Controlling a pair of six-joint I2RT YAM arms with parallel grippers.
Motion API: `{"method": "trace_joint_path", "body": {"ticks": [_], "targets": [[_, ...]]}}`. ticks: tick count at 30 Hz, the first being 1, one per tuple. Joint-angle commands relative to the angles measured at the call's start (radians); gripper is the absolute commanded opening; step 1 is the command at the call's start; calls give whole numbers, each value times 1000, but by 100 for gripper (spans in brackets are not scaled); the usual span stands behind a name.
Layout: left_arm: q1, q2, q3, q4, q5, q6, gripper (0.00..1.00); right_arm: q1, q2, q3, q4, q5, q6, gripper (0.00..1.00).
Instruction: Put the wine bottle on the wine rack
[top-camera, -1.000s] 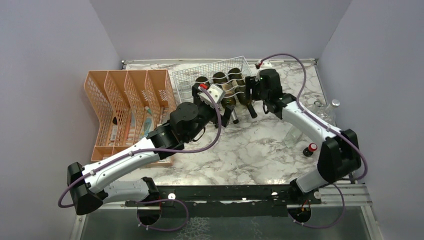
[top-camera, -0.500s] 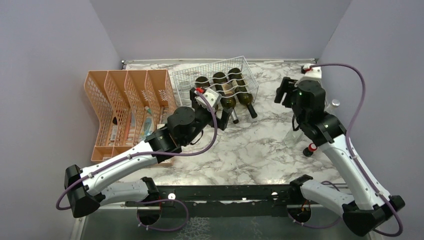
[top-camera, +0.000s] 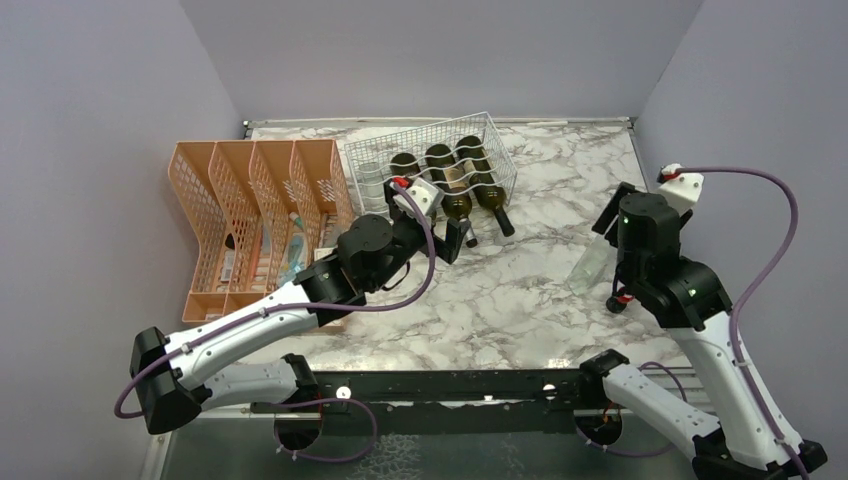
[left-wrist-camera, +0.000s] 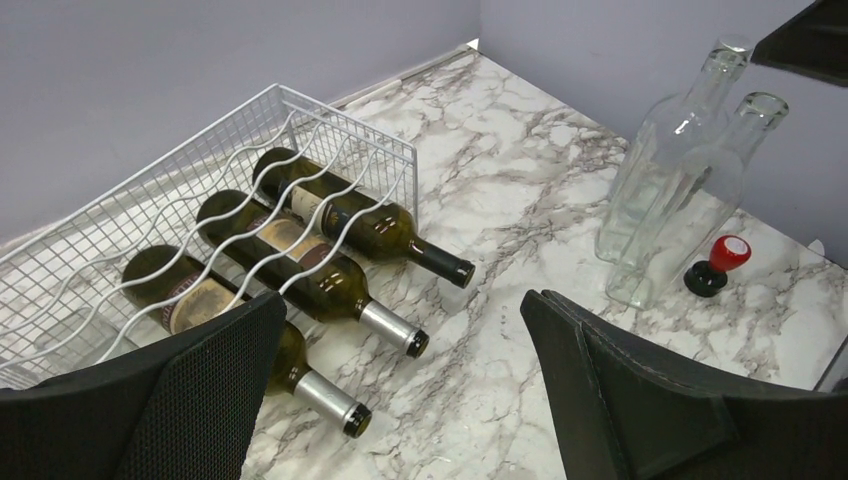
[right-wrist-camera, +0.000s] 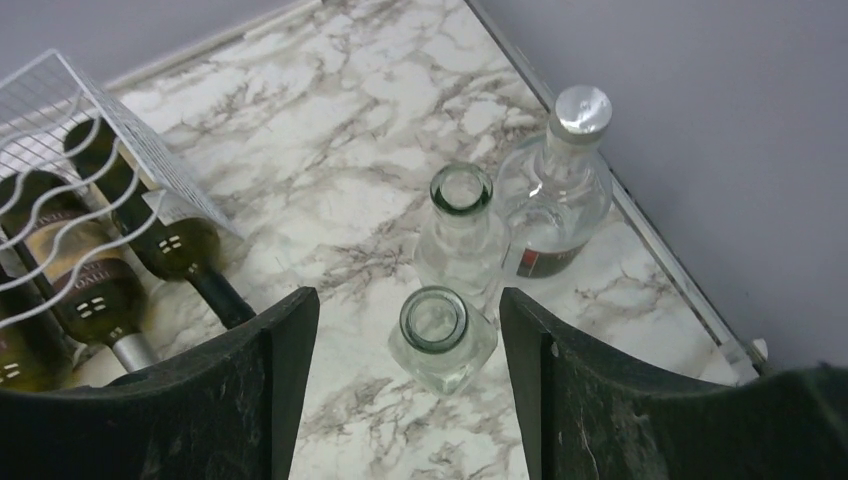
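The white wire wine rack (top-camera: 385, 152) (left-wrist-camera: 150, 195) (right-wrist-camera: 60, 90) stands at the back centre. Three dark green wine bottles (top-camera: 478, 180) (left-wrist-camera: 300, 265) (right-wrist-camera: 95, 285) lie side by side in its cradles, necks pointing towards the arms. My left gripper (top-camera: 455, 238) (left-wrist-camera: 400, 400) hangs open just in front of those necks, nothing between its fingers. At the right, my right gripper (top-camera: 610, 215) (right-wrist-camera: 405, 300) is open above a clear uncorked bottle (right-wrist-camera: 441, 330) (top-camera: 588, 265) (left-wrist-camera: 700, 215). The bottle's mouth shows between the fingers with a gap on each side.
A second clear bottle (right-wrist-camera: 462, 225) (left-wrist-camera: 670, 150) and a silver-capped bottle (right-wrist-camera: 560, 185) stand close behind it, near the right wall. A red-topped stopper (top-camera: 624, 297) (left-wrist-camera: 722, 262) sits beside them. An orange mesh file organiser (top-camera: 250, 215) fills the left.
My right arm has swung away from the rack's rightmost bottle, across to the right, and now hovers over the clear bottles. The left arm drew back slightly.
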Motion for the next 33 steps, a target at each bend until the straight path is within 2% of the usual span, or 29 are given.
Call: {"method": "trace_joint_path", "body": {"ticks": [1, 7, 17, 33], "targets": [[-1, 12, 0, 37, 40, -37, 99, 1, 28, -49, -154, 4, 146, 69], [-1, 26, 20, 20, 56, -38, 99, 2, 78, -79, -183, 52, 220, 70], [-1, 41, 27, 21, 56, -36, 99, -3, 106, -128, -82, 128, 161, 66], [-1, 55, 33, 13, 60, -39, 99, -37, 72, -210, 104, 87, 4, 42]]}}
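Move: The near clear bottle stands almost under my open right hand: its middle is about 2 cm ahead, 1 cm to the right and 20 cm below, its mouth much nearer. From my right hand, the round clear bottle is roughly 9 cm ahead and 6 cm right, the white-capped bottle 10 cm ahead and 13 cm right, and the red stopper 4 cm back and 8 cm right, low on the table. From my left hand the near clear bottle lies some 30 cm right and 2 cm ahead. I drop my right hand almost straight down by about 8 cm onto the neck of the near clear bottle, quickly at first, tipping the fingers some 15 degrees further down. Then, easing slightly forward and right, with a small clockwise turn, I close the fingers part-way so they come in on either side of its mouth. ##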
